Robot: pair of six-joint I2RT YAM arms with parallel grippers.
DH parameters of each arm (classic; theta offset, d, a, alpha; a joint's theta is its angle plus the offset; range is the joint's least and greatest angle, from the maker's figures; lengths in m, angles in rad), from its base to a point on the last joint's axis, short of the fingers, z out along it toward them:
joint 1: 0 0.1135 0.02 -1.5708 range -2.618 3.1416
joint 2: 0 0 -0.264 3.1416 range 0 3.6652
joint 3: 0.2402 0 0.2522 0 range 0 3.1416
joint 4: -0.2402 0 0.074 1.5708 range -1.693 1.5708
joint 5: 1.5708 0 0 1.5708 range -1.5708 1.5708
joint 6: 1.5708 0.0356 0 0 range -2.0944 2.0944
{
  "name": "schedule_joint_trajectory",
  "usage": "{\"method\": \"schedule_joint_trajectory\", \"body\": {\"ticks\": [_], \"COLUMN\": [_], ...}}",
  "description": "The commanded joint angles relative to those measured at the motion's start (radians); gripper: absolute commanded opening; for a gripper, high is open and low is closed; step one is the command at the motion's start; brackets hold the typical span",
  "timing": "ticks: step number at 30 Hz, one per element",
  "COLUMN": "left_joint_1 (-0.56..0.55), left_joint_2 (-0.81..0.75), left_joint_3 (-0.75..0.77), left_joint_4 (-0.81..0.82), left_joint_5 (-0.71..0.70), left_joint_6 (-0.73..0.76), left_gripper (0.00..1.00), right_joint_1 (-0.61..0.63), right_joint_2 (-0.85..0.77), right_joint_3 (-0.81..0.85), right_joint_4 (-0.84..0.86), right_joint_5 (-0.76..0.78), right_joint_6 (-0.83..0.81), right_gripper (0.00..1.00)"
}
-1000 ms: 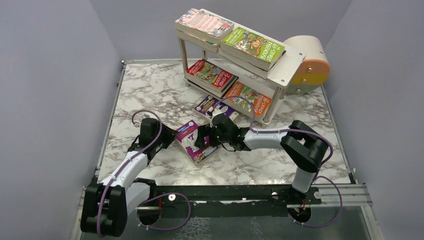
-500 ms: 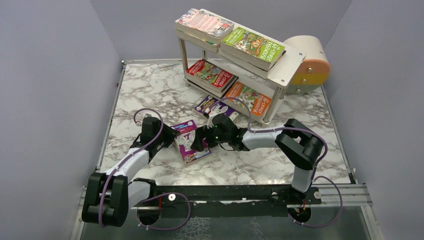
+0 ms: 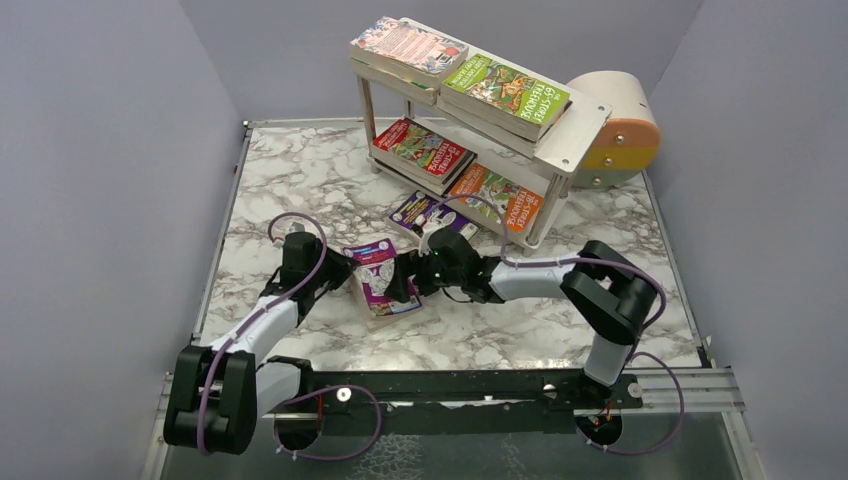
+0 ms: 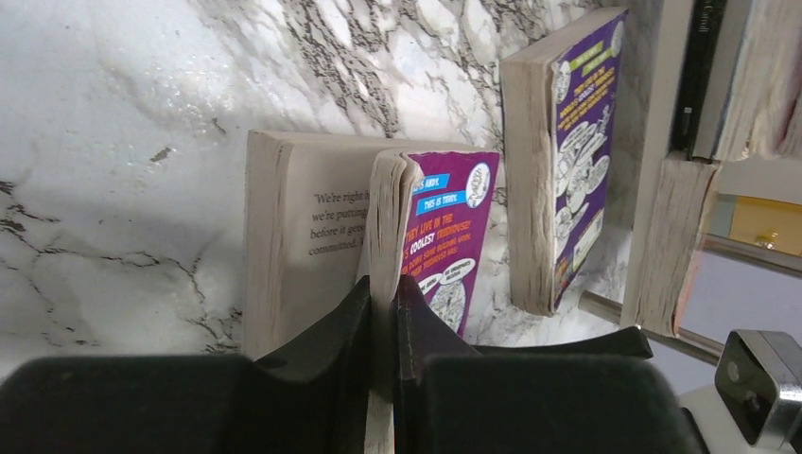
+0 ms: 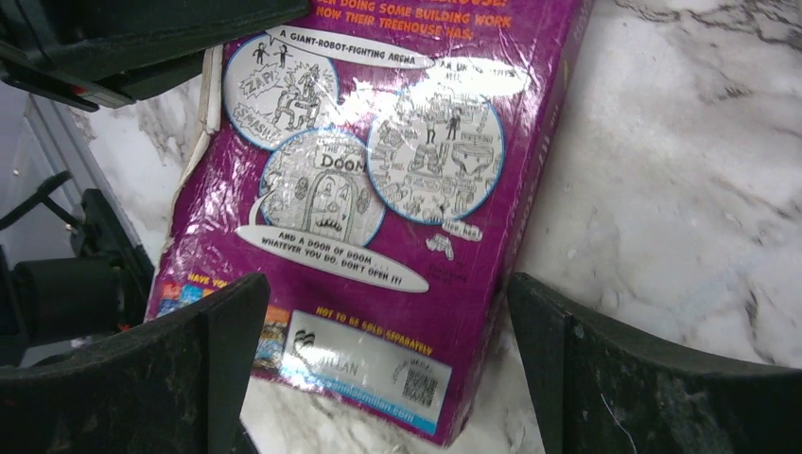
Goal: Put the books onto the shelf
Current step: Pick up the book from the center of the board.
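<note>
A purple book [image 3: 381, 281] lies on the marble table between both arms. My left gripper [image 3: 346, 275] is shut on its left edge; in the left wrist view the jaws [image 4: 383, 295] pinch the purple cover [image 4: 444, 232] and a wad of pages, with a printed page [image 4: 303, 227] laid open beside them. My right gripper [image 3: 402, 286] stands open at the book's other end, its fingers straddling the back cover [image 5: 378, 180] without touching it. A second purple book [image 3: 430, 214] lies by the shelf [image 3: 572, 128], which carries pink-patterned [image 3: 408, 44], green [image 3: 505, 92], red [image 3: 422, 148] and orange [image 3: 497, 197] books.
A round beige-and-orange box [image 3: 622, 128] stands behind the shelf at the right. Grey walls close in the table on both sides. The shelf's thin leg [image 3: 534, 222] stands just right of the second purple book.
My left gripper has closed on the purple book's edge. The book has turned and slid a little toward the left arm. The right gripper stays open at the book's end.
</note>
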State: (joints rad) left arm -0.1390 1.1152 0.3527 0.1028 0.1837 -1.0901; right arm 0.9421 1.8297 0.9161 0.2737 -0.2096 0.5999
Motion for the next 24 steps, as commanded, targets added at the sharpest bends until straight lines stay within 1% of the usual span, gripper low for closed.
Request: {"method": "schedule_joint_trajectory", "body": {"ticks": [1,6,10,16,24], "left_joint_1": [-0.004,-0.002,0.000,0.002,0.007], "left_joint_2": [-0.075,-0.121,-0.111,-0.075,-0.053], "left_joint_3": [0.006,-0.030,-0.099,-0.168,-0.215], "left_joint_4": [-0.006,0.060,0.209,0.467,0.673], "left_joint_5": [-0.017,-0.024,0.010,0.055,0.089], "left_joint_6": [-0.029,-0.103,-0.188,-0.266,-0.336], "left_gripper": [0.00,0.00,0.00,0.00,0.00], "right_joint_1": [-0.020,-0.059,-0.066,-0.071,-0.074], "right_joint_2": [-0.162,-0.296,-0.335,-0.334,-0.269], "right_joint_3": [-0.053,-0.156,-0.216,-0.308,-0.368], "right_joint_4": [-0.028,-0.031,-0.014,0.119,0.255], "right_joint_5": [0.070,0.071,0.065,0.027,-0.001], "right_joint_6": [0.045,0.107,0.142,0.232,0.320], "right_gripper": [0.96,0.96,0.96,0.96,0.96]}}
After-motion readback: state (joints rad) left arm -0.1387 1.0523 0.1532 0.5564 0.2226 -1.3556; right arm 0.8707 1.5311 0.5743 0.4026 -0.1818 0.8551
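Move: The left gripper already pinches the raised left part of the magenta book; the book's middle lies about 5 cm to its right, 4 cm back and 3 cm below. The wide-open right gripper hovers over the same book, whose middle is about 4 cm to its left, 1 cm ahead and 2 cm lower. The dark purple book lies roughly 12 cm ahead and 15 cm right of the left gripper, or 16 cm ahead and 7 cm right of the right one, lying low on the table. Swing the right gripper off the magenta book, fingers wide open: about 7 cm right in an arc that first climbs some 6 cm, then sinks most of the way back while easing slightly backward, turning clockwise. Keep the left pinch shut on the upper pages and cover, raise it with a brief dip midway, and roll its left side down while the fingertips tip up. ##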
